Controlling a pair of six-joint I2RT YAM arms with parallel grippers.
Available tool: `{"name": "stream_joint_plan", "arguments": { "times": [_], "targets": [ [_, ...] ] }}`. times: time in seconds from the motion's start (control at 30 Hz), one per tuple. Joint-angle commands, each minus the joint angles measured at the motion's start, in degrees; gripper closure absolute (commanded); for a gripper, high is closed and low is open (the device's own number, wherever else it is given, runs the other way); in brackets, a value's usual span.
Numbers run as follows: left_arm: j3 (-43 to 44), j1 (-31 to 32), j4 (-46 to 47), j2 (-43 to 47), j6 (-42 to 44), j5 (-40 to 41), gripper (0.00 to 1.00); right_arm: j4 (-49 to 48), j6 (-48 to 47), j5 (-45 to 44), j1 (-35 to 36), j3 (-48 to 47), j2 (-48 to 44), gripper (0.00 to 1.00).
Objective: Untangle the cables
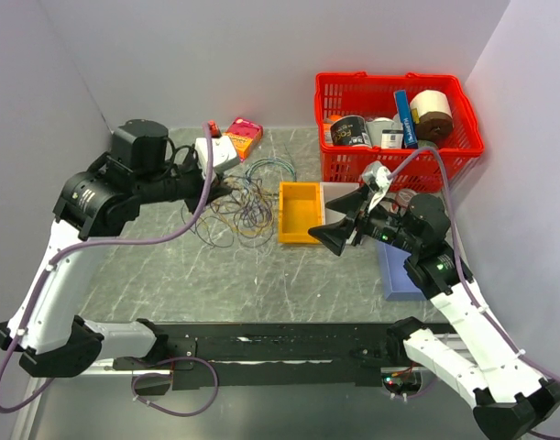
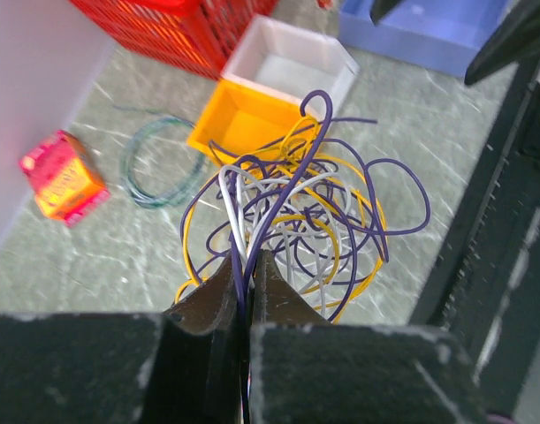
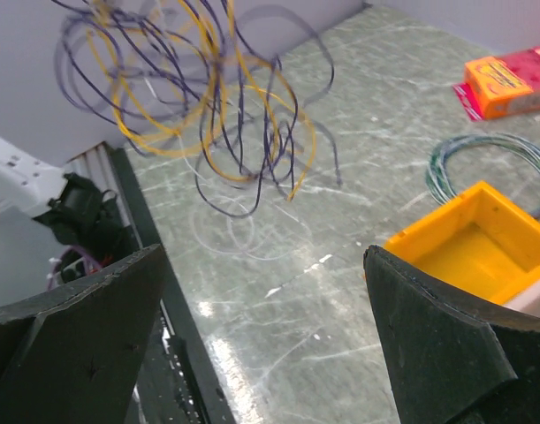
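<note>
The cables (image 2: 296, 203) are a tangled bunch of purple, yellow and white strands. My left gripper (image 2: 246, 265) is shut on a few purple and white strands at the bunch's near side. In the right wrist view the cables (image 3: 199, 97) hang off the table at the upper left, and faint pale loops (image 3: 243, 230) hang in the air below them. From above, the bunch (image 1: 245, 209) sits just right of my left gripper (image 1: 226, 186). My right gripper (image 1: 337, 232) stands wide open and empty to the right, its fingers (image 3: 119, 291) pointing towards the bunch without touching it.
A round blue-green wire coil (image 1: 266, 170) lies behind the bunch. An orange bin (image 1: 299, 213), a white bin (image 1: 339, 192) and a blue tray (image 1: 399, 275) stand at the centre right. A red basket (image 1: 389, 81) with goods is at the back right. A red-orange box (image 1: 243, 136) lies at the back.
</note>
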State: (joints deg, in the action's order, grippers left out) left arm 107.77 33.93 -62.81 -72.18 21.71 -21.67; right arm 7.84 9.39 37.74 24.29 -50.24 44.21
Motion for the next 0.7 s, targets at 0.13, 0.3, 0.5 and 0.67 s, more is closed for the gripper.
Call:
{"name": "stream_joint_plan", "arguments": {
  "times": [0.13, 0.3, 0.5, 0.67],
  "targets": [
    [-2.6, -0.1, -4.3, 0.1, 0.7, -7.2, 0.99, -5.2, -3.3, 3.3, 7.0, -10.7, 3.8, 0.07],
    [-4.2, -0.1, -4.7, 0.3, 1.4, -8.4, 0.99, -2.7, -8.9, 0.4, 14.4, -21.5, 11.9, 0.18],
    [-4.8, -0.1, -4.7, 0.6, 2.0, -9.0, 0.99, -0.2, -14.0, 0.4, 17.1, -29.3, 21.3, 0.28],
    [-5.3, -0.1, -4.9, 0.5, 2.3, -9.4, 0.99, 0.2, -14.7, 1.7, 18.7, -31.3, 25.4, 0.36]
  ]
}}
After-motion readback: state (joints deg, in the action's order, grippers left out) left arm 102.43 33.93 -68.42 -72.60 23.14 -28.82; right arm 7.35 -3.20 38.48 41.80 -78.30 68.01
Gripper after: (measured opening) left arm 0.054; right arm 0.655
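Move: The cable bundle hangs from the left fingers well clear of the table, its middle some 9 cm straight below the left hand. From the open right hand it lies about 18 cm left, 2 cm ahead and roughly level. Down on the table, about 27 cm below the right hand, the orange tray sits 16 cm ahead and 4 cm left, the white tray 16 cm ahead and 5 cm right. The right hand sweeps about 11 cm left and some 10 cm up towards the left gripper and its hanging cables, easing back 3 cm and then forward again, while it turns some 20 degrees counter-clockwise and its wide-open fingers close by about a third without yet gripping. The left hand keeps its pinch on the top of the bundle and lowers it about 5 cm, drawing back a little and tipping about 10 degrees. ##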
